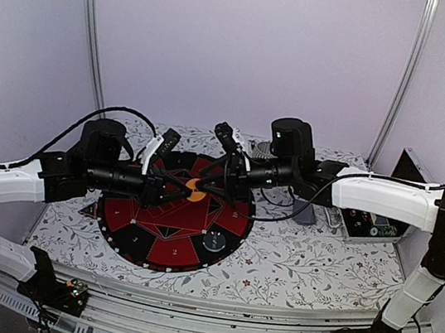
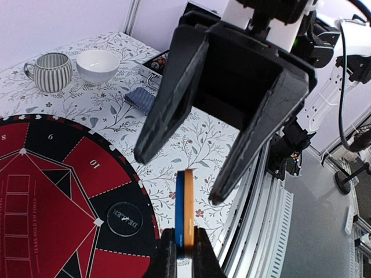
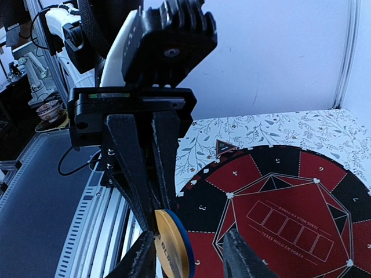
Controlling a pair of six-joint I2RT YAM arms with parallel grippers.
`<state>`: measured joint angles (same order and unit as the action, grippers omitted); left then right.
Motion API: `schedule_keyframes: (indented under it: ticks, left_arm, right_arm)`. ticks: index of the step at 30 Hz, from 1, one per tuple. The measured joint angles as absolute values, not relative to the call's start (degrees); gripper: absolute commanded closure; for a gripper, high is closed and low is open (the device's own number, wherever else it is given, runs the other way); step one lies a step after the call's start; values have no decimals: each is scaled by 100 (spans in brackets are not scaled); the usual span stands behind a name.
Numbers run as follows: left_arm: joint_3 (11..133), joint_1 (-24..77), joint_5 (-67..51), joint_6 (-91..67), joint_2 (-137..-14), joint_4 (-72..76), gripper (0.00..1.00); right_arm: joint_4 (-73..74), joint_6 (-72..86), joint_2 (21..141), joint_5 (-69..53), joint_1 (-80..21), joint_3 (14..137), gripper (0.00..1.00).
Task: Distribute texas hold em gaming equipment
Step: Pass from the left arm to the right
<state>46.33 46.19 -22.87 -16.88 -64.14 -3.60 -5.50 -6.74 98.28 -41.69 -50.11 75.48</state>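
Note:
Two poker chips, one blue and one orange, stand on edge, pressed together. My left gripper is shut on their lower part and holds them above the mat. From above, the orange chip shows where the two grippers meet over the mat's middle. My right gripper faces the left one with its jaws open, one finger on each side of the chips. In the right wrist view the chips sit close to the left finger, and the other finger stands well apart. A grey-blue stack of cards lies on the cloth.
The round red-and-black mat covers the table's middle, with a clear dealer disc near its rim. A ribbed grey cup and a white bowl stand beyond the mat. An open box sits at the right.

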Motion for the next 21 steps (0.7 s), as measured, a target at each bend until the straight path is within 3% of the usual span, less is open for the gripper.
schedule_keyframes:
  ticks: [5,8,12,13,16,17,21]
  left_arm:
    - [4595,4637,-2307,-1629,-6361,-261,100]
    - [4593,4644,-2300,-1610,-6326,-220,100]
    - [4556,4650,-2388,-1455,-6324,-207,100]
    - [4536,4654,-2427,-1435,-6322,-200,95]
    - [4488,4668,-2499,-1385,-6322,-123,61]
    - [4464,4672,-2493,-1356,-6320,-84,55]
    - [4259,4678,-2497,-1332,-6184,89,52]
  right_arm:
    - [-351,-676,9926,-4211,-5096,7614,79]
    - [-279,-703,9935,-4281,-5096,7651,95]
    - [-113,-687,9935,-4639,-5076,7671,98]
    - [-78,-698,9935,-4692,-5076,7671,98]
    - [-30,-720,9935,-4812,-5072,7671,98]
    - [-25,-744,9935,-4838,-5072,7673,98]
    - [5,-784,9933,-4877,-5072,7723,98]
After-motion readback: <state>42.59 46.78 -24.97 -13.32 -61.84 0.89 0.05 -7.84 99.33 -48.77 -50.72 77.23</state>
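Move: The orange-and-blue disc, standing on edge between the hands, has its middle about 3 cm left and 1 cm back of the right hand point, a centimetre below. From that hand, the dealer button lies roughly 6 cm ahead and 1 cm right, the card deck 19 ahead and 26 right, both 24 below. The left hand still pinches the disc, middle about 3 cm to its right, level fore and aft. Right fingers close on the disc's free side while drawing back about 3 cm, then left fingers open around it. ##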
